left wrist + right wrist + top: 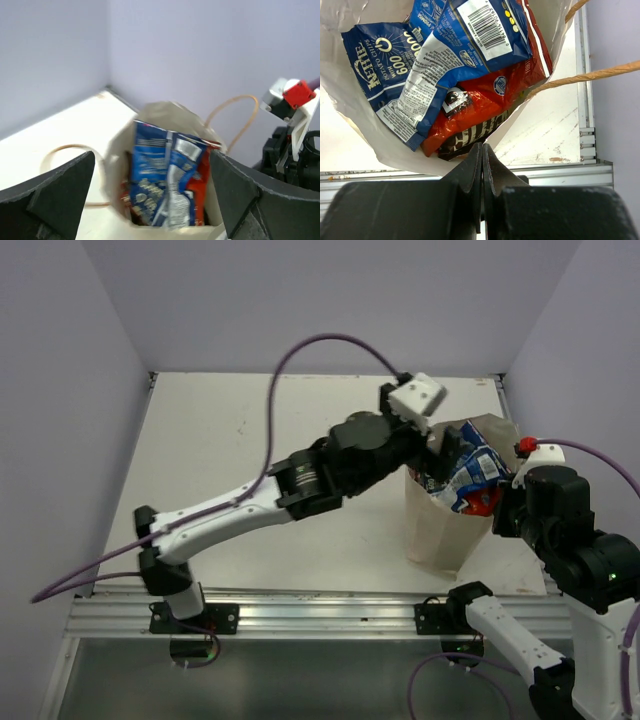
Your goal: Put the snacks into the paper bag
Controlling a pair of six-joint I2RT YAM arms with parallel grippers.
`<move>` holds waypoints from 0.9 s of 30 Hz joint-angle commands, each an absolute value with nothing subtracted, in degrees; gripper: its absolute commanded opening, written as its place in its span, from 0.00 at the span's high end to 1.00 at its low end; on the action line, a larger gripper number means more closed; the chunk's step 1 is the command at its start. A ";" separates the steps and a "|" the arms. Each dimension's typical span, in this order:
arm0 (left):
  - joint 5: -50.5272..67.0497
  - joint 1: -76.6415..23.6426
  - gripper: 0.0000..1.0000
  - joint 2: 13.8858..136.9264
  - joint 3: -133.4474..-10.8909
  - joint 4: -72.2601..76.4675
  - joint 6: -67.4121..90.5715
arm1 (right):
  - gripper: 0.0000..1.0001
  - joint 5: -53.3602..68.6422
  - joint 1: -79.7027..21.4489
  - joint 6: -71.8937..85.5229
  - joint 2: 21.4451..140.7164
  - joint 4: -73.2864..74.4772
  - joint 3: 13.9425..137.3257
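Observation:
The tan paper bag (438,530) stands upright at the right side of the table, its mouth open. A blue Kettle chip packet (395,55) lies on top inside it, over a red-orange packet (480,107) and a dark brown one (465,140). My left gripper (447,452) hovers just above the bag's mouth, open, with nothing between its fingers (60,195); the blue packet (160,175) sits free below them. My right gripper (482,148) is shut, pinching the bag's near rim (525,112) at its right side.
The bag's loop handles (235,125) hang out past its rim. The back wall and the right wall stand close behind the bag. An aluminium rail (320,610) runs along the table's near edge.

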State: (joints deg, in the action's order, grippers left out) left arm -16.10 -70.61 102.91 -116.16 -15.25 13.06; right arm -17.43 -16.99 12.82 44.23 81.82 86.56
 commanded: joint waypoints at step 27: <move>-12.39 -34.54 0.00 100.72 -63.28 -18.28 33.40 | 1.00 -19.25 -17.75 11.78 44.30 82.09 89.82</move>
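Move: The green snack packet, hidden below the left arm from overhead, lies about 30 cm to the left of the left hand, 12 cm farther out and some 43 cm below. The paper bag's filled mouth is close by this hand, about 8 cm to its right, 4 cm ahead and 15 cm down. From the right hand the green packet is roughly 36 cm to the left, 20 cm ahead and 32 cm below. Touching nothing yet, the open left hand heads for the green packet: it swings away from the bag some 30 cm to the left, rising slightly and reaching forward at first, then plunges about 40 cm below its starting height while drawing back part of the reach. Its fingers turn counter-clockwise and tip from level to steeply down, staying wide open, and it slows just above the packet. ##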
